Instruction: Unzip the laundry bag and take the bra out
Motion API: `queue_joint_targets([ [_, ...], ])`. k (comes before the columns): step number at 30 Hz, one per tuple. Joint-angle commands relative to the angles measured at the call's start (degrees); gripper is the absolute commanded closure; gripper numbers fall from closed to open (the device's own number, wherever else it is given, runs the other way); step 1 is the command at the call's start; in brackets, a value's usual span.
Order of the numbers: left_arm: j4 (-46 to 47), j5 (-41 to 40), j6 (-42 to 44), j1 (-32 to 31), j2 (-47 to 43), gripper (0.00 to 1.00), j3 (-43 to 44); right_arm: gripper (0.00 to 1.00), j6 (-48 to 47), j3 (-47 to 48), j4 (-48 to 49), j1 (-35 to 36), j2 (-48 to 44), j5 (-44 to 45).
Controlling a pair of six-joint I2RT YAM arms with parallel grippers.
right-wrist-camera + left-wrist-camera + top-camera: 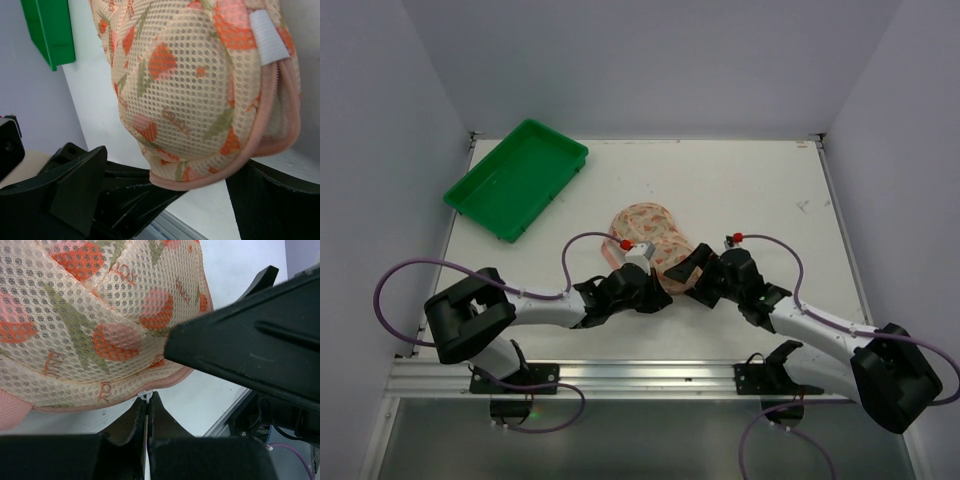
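The laundry bag (648, 232), cream mesh with orange and green print and pink zipper trim, lies mid-table. It fills the left wrist view (85, 320) and the right wrist view (195, 85). My left gripper (658, 284) is at its near edge, shut (146, 402) on the white zipper pull (144, 396). My right gripper (693, 273) is open (175, 170) and straddles the bag's near lobe. Its right finger (280, 200) touches the pink trim and its left finger (75, 185) stands apart. The bra is hidden.
A green plastic tray (516, 178) sits at the far left of the table, and a part of it shows in the right wrist view (50, 30). The right gripper's finger (250, 350) crosses the left wrist view. The table's near rail (640, 378) runs on the near side of both grippers.
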Motion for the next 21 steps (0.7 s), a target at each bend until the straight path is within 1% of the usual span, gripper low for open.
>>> queue_joint_targets([
  [1, 2.9, -0.5, -0.6, -0.3, -0.9, 1.00, 0.2, 0.04, 2.0, 3.7, 4.4, 0.1, 3.8, 1.6],
  [4, 2.4, -0.6, -0.4, -0.4, -0.9, 1.00, 0.9, 0.10, 3.1, 3.3, 7.6, 0.1, 6.7, -0.7],
  [6, 1.8, -1.1, 0.0, -0.4, -1.7, 1.00, 0.9, 0.20, 2.8, 3.4, 7.7, 0.1, 8.9, -1.7],
  [7, 1.1, -1.4, 0.2, -0.4, -2.1, 1.00, 0.8, 0.29, 2.8, 2.9, 7.7, 0.1, 9.1, -1.8],
  [8, 0.6, -2.2, 0.4, -0.4, -2.8, 1.00, 0.6, 0.41, 2.8, 2.4, 7.5, 0.1, 9.0, -1.8],
  [9, 0.2, -2.6, 1.1, -0.4, -3.3, 1.00, 0.4, 0.65, 2.8, 2.0, 7.1, 0.1, 8.7, -2.3],
  [10, -1.2, -3.0, 1.4, -0.2, -3.6, 1.00, 0.3, 0.77, 2.3, 1.6, 5.5, -0.1, 8.2, -2.3],
  [12, -2.6, -4.0, 2.4, -0.2, -5.1, 1.00, -0.4, 0.94, 0.0, 2.5, 1.7, -0.2, 5.7, -0.9],
  [13, -3.6, -4.1, 2.7, -0.1, -5.6, 1.00, -0.7, 1.00, -3.8, 4.9, -0.7, -0.4, 4.9, -0.4],
  [14, -4.2, -4.4, 3.2, 0.3, -7.0, 1.00, -1.9, 1.00, -5.8, 6.3, -6.3, -0.9, 4.3, -0.2],
  [15, -4.9, -4.5, 3.7, 0.5, -7.9, 1.00, -2.5, 1.00, -8.0, 8.7, -8.1, -2.4, 3.2, -0.2],
  [16, -6.3, -4.5, 4.0, 1.2, -8.7, 1.00, -3.2, 1.00, -12.1, 9.6, -10.3, -3.6, 2.6, -1.7],
  [17, -7.0, -4.8, 4.4, 1.5, -10.8, 1.00, -4.0, 1.00, -13.9, 10.1, -11.7, -5.4, 2.1, -3.7],
  [18, -7.7, -5.2, 5.0, 1.9, -12.1, 1.00, -5.8, 1.00, -15.8, 10.7, -11.7, -9.8, 1.6, -6.7],
  [19, -9.0, -5.7, 5.3, 2.8, -13.1, 1.00, -6.9, 1.00, -20.0, 11.0, -11.5, -11.7, 1.6, -12.6],
  [21, -9.9, -6.3, 6.4, 4.2, -16.5, 1.00, -8.9, 1.00, -24.8, 12.7, -12.2, -14.9, 2.2, -16.7],
])
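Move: Between the right hand's open fingers lies the laundry bag's near corner, about 1 cm ahead, 1 cm left and 2 cm below; the bag's body is some 10 cm ahead and 6 cm left, and the zip pull about 1 cm back and 3 cm left, both 3 cm lower. From the left hand, already pinching that pull, the pink loop lies roughly 7 cm ahead, 9 cm left and 2 cm lower, the bag's body 12 cm ahead and 4 cm left. Dipping about 2 cm and edging a little forward and left, the right hand shuts its fingers on the bag's near corner, then lifts it some 6 cm, drawing slightly forward and right and turning about 10 degrees counter-clockwise. The left hand first stays put, then keeps its pinch on the zip pull and goes about 3.5 cm left and 3 cm up, towards the pink loop. ##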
